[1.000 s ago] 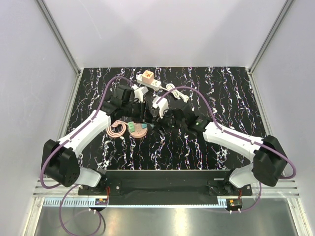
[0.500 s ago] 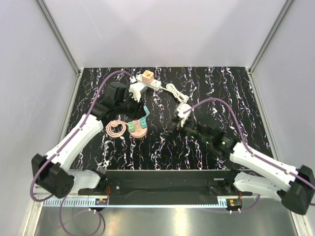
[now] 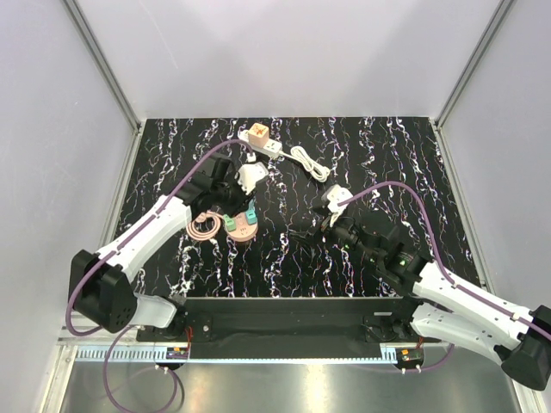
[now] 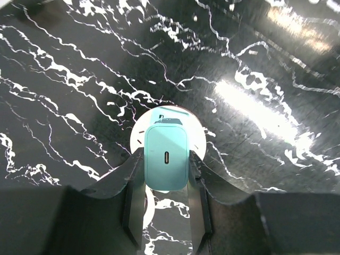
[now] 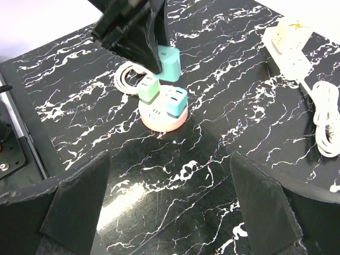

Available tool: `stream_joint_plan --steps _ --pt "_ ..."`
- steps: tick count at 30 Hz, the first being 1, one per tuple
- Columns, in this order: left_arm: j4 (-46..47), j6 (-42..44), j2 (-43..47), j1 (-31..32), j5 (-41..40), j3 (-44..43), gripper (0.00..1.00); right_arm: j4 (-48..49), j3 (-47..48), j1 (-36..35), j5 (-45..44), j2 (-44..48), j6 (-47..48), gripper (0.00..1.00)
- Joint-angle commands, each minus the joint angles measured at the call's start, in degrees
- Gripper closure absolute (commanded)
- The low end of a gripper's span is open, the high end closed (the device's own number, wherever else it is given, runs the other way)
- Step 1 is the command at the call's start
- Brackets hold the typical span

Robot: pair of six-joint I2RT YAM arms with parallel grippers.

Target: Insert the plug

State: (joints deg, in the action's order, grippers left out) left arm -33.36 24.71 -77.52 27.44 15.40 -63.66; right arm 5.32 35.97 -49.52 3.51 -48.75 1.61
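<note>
In the left wrist view, my left gripper (image 4: 166, 162) is shut on a teal plug (image 4: 166, 154), with both jaws pressed to its sides. The plug hangs right over the round pink socket (image 4: 197, 133). From above, the left gripper (image 3: 246, 206) sits at the far edge of that socket (image 3: 242, 227). In the right wrist view the socket (image 5: 162, 112) carries a green plug (image 5: 149, 89) and a blue plug (image 5: 176, 101), and the held teal plug (image 5: 170, 62) is just behind them. My right gripper (image 3: 308, 229) stands open and empty to the right of the socket, its fingers (image 5: 74, 204) wide apart.
A white power strip (image 3: 261, 143) with an orange cube adapter (image 3: 258, 132) lies at the back, its white cable (image 3: 310, 162) trailing to the right. The pink coiled cord (image 3: 204, 227) lies left of the socket. White walls stand round the black marbled table (image 3: 387, 163).
My right gripper has opened wide and drawn back from the socket toward the right. The left gripper lifted away with the teal plug and has come back down over the socket.
</note>
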Motion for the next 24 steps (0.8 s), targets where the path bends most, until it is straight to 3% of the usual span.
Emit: stream_joint_plan --steps 1,11,24 --pt "2.5 4.0 -0.8 0.2 -0.2 0.8 1.00 3.4 0.2 -0.3 -1.4 -0.1 -0.2 0.00" --pt "3.8 10.4 -0.4 -2.4 6.2 7.1 1.00 3.2 -0.1 -0.2 -0.5 0.0 -0.1 0.00" --pt "4.4 13.7 -3.8 -3.2 9.8 8.2 1.00 2.9 -0.1 -0.3 -0.6 -0.4 0.2 0.00"
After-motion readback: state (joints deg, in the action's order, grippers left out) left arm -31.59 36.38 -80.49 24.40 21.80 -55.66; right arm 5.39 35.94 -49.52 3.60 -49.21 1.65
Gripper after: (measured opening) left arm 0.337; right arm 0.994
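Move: Gripping a teal plug, the left hand has the pink round socket block about 11 cm below it, roughly 3 cm back and 2 cm to its left. On that block a seated teal plug stands some 9 cm below the hand, about 1 cm back and level sideways, with the green plug about 2 cm back and 5 cm left; a pink cable coil lies about 10 cm left of the block. From the right hand the block is about 6 cm ahead, 17 cm left and 19 cm below. Lowering the held teal plug towards the round socket block, the left hand sinks about 6 cm, easing back and to the left by a little under 2 cm each; most of the descent comes early, then it slows. The wrist turns roughly 10 degrees clockwise while the fingers keep their grip. Whether the plug reaches the block can't be seen. ##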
